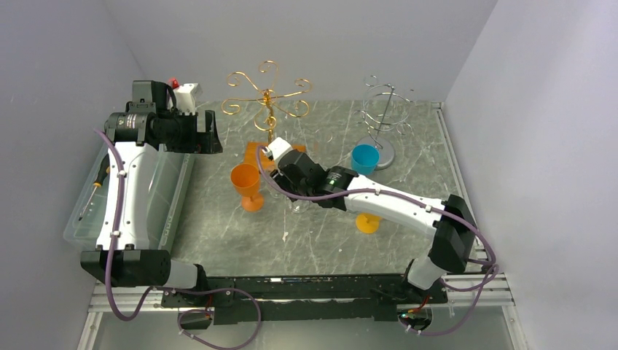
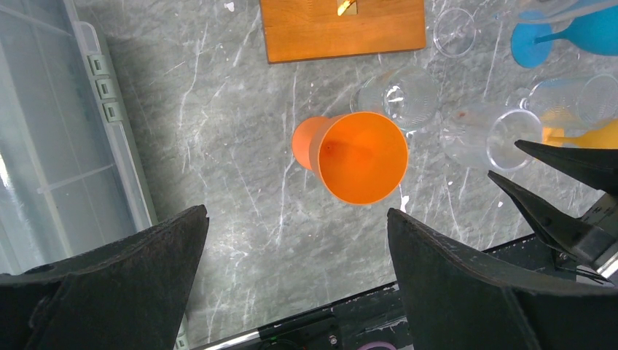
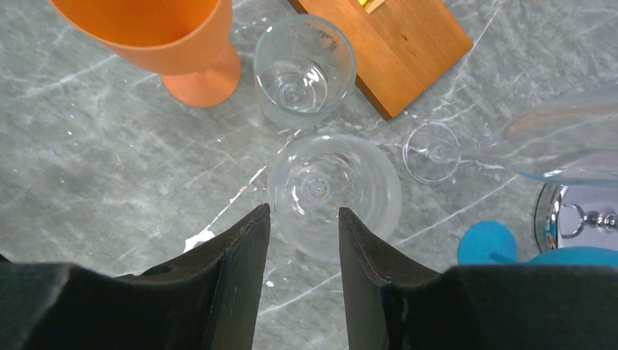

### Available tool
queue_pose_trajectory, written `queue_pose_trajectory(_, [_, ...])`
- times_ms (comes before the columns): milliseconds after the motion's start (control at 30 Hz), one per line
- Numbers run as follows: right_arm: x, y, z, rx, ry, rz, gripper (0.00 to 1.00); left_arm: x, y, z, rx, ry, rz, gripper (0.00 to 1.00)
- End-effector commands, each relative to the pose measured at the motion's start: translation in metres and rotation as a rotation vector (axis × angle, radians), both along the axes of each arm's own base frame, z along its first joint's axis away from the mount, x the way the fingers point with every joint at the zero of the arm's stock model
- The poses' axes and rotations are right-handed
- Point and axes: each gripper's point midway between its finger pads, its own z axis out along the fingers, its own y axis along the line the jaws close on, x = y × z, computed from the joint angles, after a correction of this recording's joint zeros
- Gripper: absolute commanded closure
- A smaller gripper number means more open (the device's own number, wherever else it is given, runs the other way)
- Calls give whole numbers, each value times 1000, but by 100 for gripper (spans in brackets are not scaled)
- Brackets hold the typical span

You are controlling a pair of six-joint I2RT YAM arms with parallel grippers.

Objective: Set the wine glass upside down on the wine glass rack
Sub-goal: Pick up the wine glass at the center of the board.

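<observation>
A clear wine glass [image 3: 342,182] stands upright on the marble table, seen from above in the right wrist view. My right gripper [image 3: 302,213] hovers over its near rim, jaws partly open and nothing gripped between them. The gold wine glass rack [image 1: 267,95] rises from a wooden base [image 3: 397,44] just beyond. A silver rack [image 1: 384,109] stands at the back right. My left gripper [image 2: 297,215] hangs wide open, high above an orange wine glass [image 2: 361,157], holding nothing.
A second clear glass [image 3: 304,69] stands by the wooden base. Another clear glass [image 3: 568,138] stands at the right, its foot [image 3: 431,152] on the table. A blue glass [image 1: 364,158] and a yellow-orange glass foot [image 1: 368,222] are near the right arm. A clear plastic bin [image 1: 164,197] lines the left side.
</observation>
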Motion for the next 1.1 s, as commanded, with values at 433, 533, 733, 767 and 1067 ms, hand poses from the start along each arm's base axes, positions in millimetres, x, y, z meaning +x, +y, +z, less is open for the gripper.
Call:
queue_pose_trajectory(433, [-5,-12,-5,15,37,-22,100,-9,-11,25,-51,-56,-55,0])
queue_pose_trajectory(533, [-8,-21,33,61,2,-29,100,-14,-19,32,-82,-58,-93,1])
queue_pose_trajectory(733, [-36,-47,130,241,-29,-8,100,-26,-28,50,-108,-122,-158,1])
queue_pose_trajectory(767, [-42,-51,143,270,-28,0,100,-30,-31,54,-113,-137,-186,1])
queue_pose_trajectory(1067, [-73,-51,254,554,-64,114,100,-63,-63,77,-223,-204,-428,1])
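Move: The clear wine glass at the board's centre stands upright between my right fingers: its middle is about 1 cm ahead, 2 cm to the right and 9 cm below, the rim up at my pads. A second clear glass is roughly 5 cm ahead and 5 cm left, the orange goblet some 12 cm left and 2 cm ahead, both about 11 cm lower. From my left hand the wine glass lies about 25 cm right, 4 cm back and 20 cm below. With my right hand I sink a centimetre or two and close the fingers on the wine glass's bowl wall at the rim, one finger inside and one outside, then lift it fast, some 20 cm straight off the board while easing about 6 cm back and 6 cm right, rolling about 25 degrees so its left side rises. My left hand, empty and open, draws up, back and right about 5 cm each way, turning clockwise. ##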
